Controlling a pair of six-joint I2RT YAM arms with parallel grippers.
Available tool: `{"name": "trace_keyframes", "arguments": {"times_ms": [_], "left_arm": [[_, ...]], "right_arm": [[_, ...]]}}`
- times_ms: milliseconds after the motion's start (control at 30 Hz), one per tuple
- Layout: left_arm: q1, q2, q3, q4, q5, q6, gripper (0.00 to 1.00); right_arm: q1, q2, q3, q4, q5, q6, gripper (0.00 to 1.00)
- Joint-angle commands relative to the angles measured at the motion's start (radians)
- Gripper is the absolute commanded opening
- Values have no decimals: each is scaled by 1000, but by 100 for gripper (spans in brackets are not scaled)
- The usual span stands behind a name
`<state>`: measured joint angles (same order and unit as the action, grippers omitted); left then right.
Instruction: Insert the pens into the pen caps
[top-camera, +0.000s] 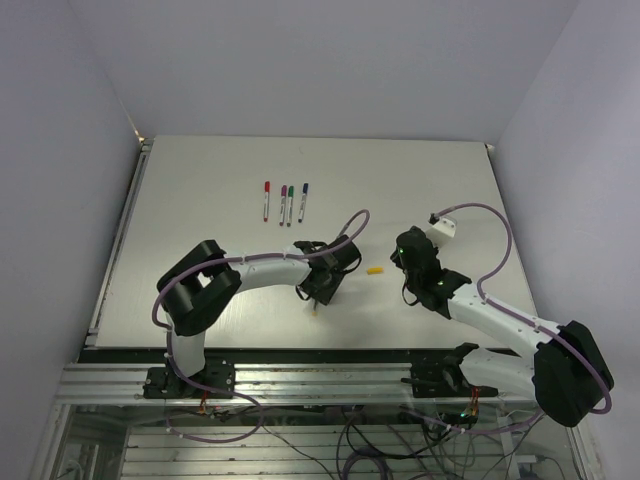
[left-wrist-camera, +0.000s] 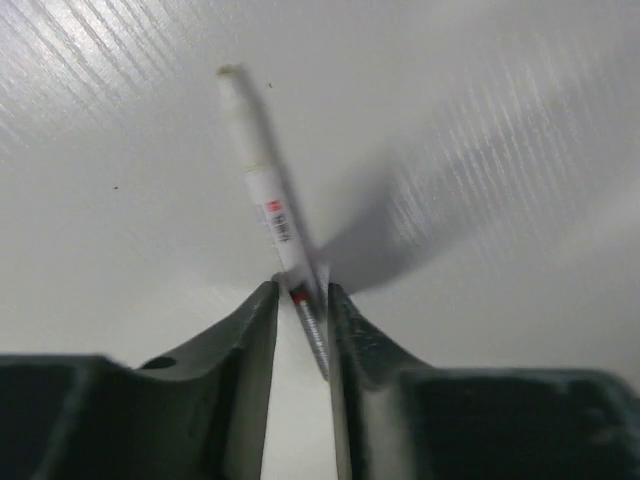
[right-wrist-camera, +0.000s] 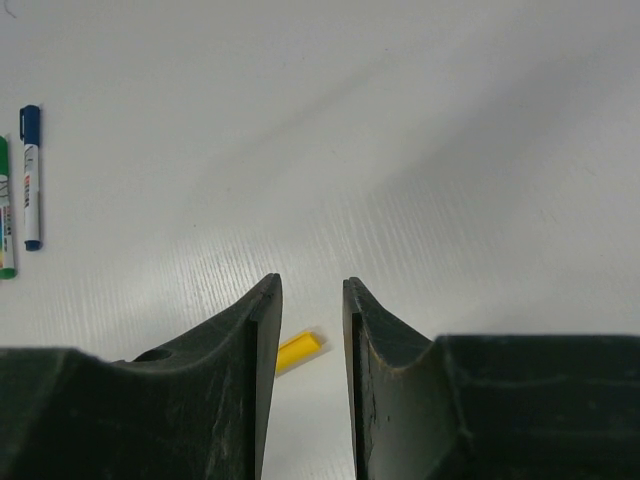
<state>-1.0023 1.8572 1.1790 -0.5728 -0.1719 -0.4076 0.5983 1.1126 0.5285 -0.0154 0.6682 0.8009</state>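
Note:
A white pen (left-wrist-camera: 262, 180) with a pale yellow tip lies on the table (top-camera: 200, 200). Its rear end runs between the fingers of my left gripper (left-wrist-camera: 303, 290) (top-camera: 318, 292). The jaws stand narrow around it: the barrel rests against the right finger and a gap shows at the left finger. A yellow pen cap (right-wrist-camera: 298, 352) (top-camera: 375, 270) lies on the table under my right gripper (right-wrist-camera: 312, 285) (top-camera: 405, 262). That gripper is open and empty, and its left finger hides part of the cap.
Several capped pens lie in a row at the back: red (top-camera: 267, 200), purple (top-camera: 283, 203), green (top-camera: 290, 203) (right-wrist-camera: 5, 210) and blue (top-camera: 303, 199) (right-wrist-camera: 31, 180). A white block (top-camera: 445, 227) on a cable sits behind the right arm. Walls close in the table's sides.

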Motion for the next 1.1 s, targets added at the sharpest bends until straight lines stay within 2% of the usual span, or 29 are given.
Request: {"name": "trace_keyframes", "arguments": {"times_ms": [0, 67, 100, 467, 567, 800, 1067], "left_arm": [[-13, 61, -39, -136, -21, 1, 28], [-13, 68, -41, -129, -22, -2, 9], [-12, 72, -43, -125, -20, -2, 7], [-3, 19, -37, -35, -44, 15, 7], [7, 4, -38, -19, -50, 18, 7], [27, -12, -56, -8, -59, 18, 7], [66, -67, -93, 8, -85, 3, 7]], "right_arm": [[-5, 7, -2, 13, -8, 21, 31], [-6, 19, 5, 0, -16, 24, 30], [-6, 26, 8, -4, -23, 29, 30], [-6, 143, 35, -84, -209, 120, 32], [-6, 176, 54, -113, -254, 155, 36], [-5, 227, 97, -135, -291, 176, 58], [-4, 344, 206, -212, -276, 197, 58]]}}
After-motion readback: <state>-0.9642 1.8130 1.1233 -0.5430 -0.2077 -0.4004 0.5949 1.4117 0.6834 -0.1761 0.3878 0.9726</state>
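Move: For the left hand, the uncapped white pen lies right between its half-closed fingers, its middle about 1 cm ahead, flat on the table at finger height. The yellow cap sits some 8 cm ahead and 14 cm to its right, the blue pen 24 cm ahead and 4 cm left. From the right hand the yellow cap is about 7 cm left, 1 cm back and 10 cm below; the white pen lies 20 cm left, 7 cm back. The left fingers, already about the white pen, finish closing and pinch it across its middle, hold there, then begin to ease left and slightly forward, about 2 cm, still just over the table. Meanwhile the right hand sinks over 6 cm and swings 5 cm left towards the yellow cap, drawing back a little before coming forward again, while tilting its fingers some 20 degrees further down and opening them wider, ending just above the cap without gripping it. ##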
